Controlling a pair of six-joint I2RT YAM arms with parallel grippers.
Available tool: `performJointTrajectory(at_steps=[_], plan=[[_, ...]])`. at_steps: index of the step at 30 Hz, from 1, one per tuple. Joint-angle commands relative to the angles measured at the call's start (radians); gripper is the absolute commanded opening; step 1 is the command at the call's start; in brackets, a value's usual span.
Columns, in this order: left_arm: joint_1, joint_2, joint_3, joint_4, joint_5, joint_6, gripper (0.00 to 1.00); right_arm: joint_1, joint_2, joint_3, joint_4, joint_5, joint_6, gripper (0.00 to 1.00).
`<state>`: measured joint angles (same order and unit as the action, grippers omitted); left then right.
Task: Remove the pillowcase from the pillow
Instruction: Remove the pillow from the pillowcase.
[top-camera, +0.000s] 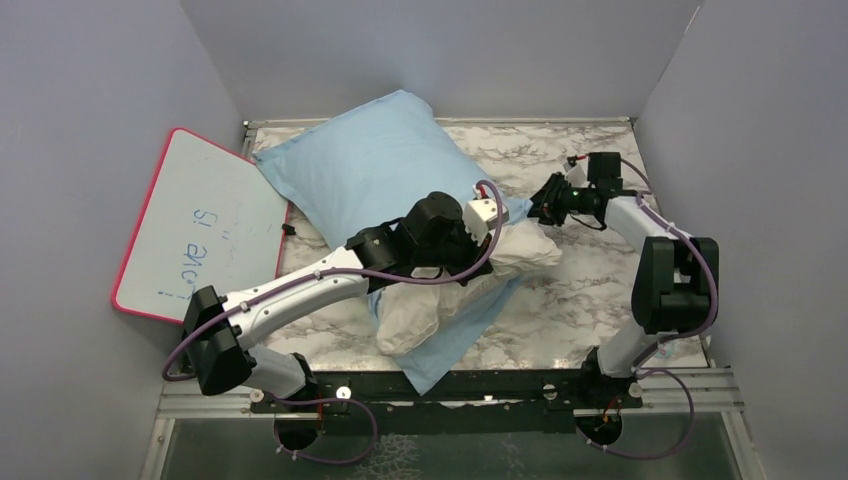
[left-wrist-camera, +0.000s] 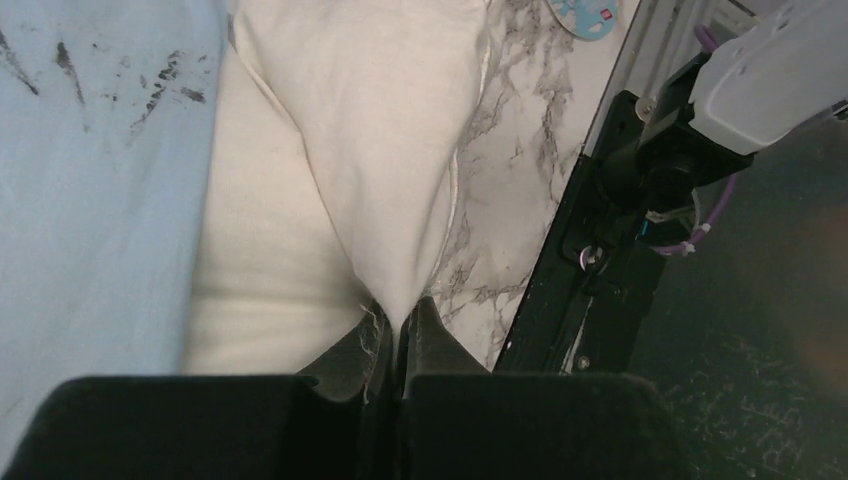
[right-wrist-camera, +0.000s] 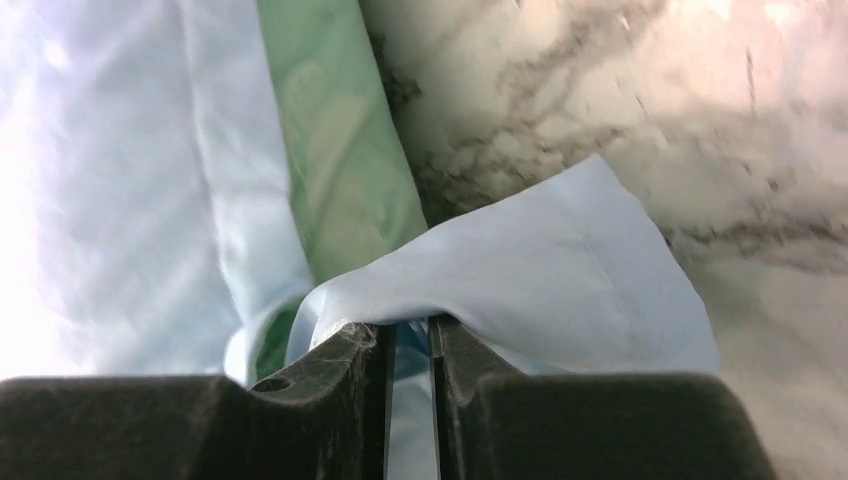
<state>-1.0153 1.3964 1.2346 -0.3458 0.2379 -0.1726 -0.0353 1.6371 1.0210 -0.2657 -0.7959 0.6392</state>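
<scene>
The light blue pillowcase (top-camera: 360, 170) covers the far half of the pillow; the off-white pillow (top-camera: 430, 305) sticks out of its near end. My left gripper (top-camera: 498, 214) is shut on the middle of the pillow's near end, whose fabric tapers into the closed left gripper (left-wrist-camera: 403, 318), with the pillowcase (left-wrist-camera: 90, 200) to the left. My right gripper (top-camera: 535, 205) is at the pillowcase's open edge. In the right wrist view a fold of pillowcase (right-wrist-camera: 560, 270) lies across the right gripper (right-wrist-camera: 408, 335) with cloth between the nearly closed jaws, and the mint-green face (right-wrist-camera: 340, 170) shows behind.
A pink-rimmed whiteboard (top-camera: 200, 225) leans against the left wall. The marble table (top-camera: 600, 300) is enclosed by grey walls on three sides. A black rail (top-camera: 480, 385) carrying the arm bases runs along the near edge.
</scene>
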Motion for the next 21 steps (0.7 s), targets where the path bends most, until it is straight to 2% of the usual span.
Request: performJointTrajectory(at_steps=[1,4,5,9,16,18,21], plan=[[-0.017,-0.089,0.026,0.116,0.161,-0.042,0.00,0.034,0.077,0.171,0.018,0.055,0.035,0.22],[-0.017,-0.093,0.014,0.135,0.152,-0.053,0.00,0.095,0.148,0.286,-0.098,0.097,-0.045,0.23],[-0.017,-0.093,0.009,0.145,0.143,-0.062,0.00,0.114,0.165,0.307,-0.136,0.153,-0.074,0.24],[-0.017,-0.089,-0.008,0.169,0.092,-0.077,0.00,0.135,0.156,0.289,-0.249,0.341,-0.144,0.28],[-0.017,-0.057,-0.028,0.160,-0.044,-0.087,0.00,0.135,-0.136,0.228,-0.347,0.666,-0.141,0.48],[-0.017,-0.042,-0.026,0.167,-0.054,-0.090,0.00,0.135,-0.231,0.227,-0.399,0.855,-0.113,0.51],[-0.016,-0.021,-0.021,0.171,-0.051,-0.094,0.00,0.135,-0.387,0.221,-0.417,1.035,-0.122,0.68]])
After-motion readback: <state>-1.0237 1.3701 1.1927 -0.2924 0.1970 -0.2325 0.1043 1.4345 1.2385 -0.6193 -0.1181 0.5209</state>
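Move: At the right hand's slightly parted fingers lies the blue pillowcase edge, about 1 cm to the left and 1 cm below the hand point. The exposed cream pillow is centred some 15 cm back, 14 cm to the left and 5 cm lower, and the pillowcase's full part about 33 cm to the left and 8 cm ahead. From the left hand, which still pinches the pillow, that edge is roughly 18 cm ahead, 8 cm to the right and 12 cm below. Carrying on forward and left about 5 cm at the pillowcase edge, the right hand then turns back and sweeps right some 9 cm, drawing back slightly and rising clear. Its fingers spread from nearly shut to over half open, letting go of the edge, while the wrist rolls its left side down by about 35 degrees. The left hand keeps pinching the cream pillow, bobbing up 2 cm and back. ##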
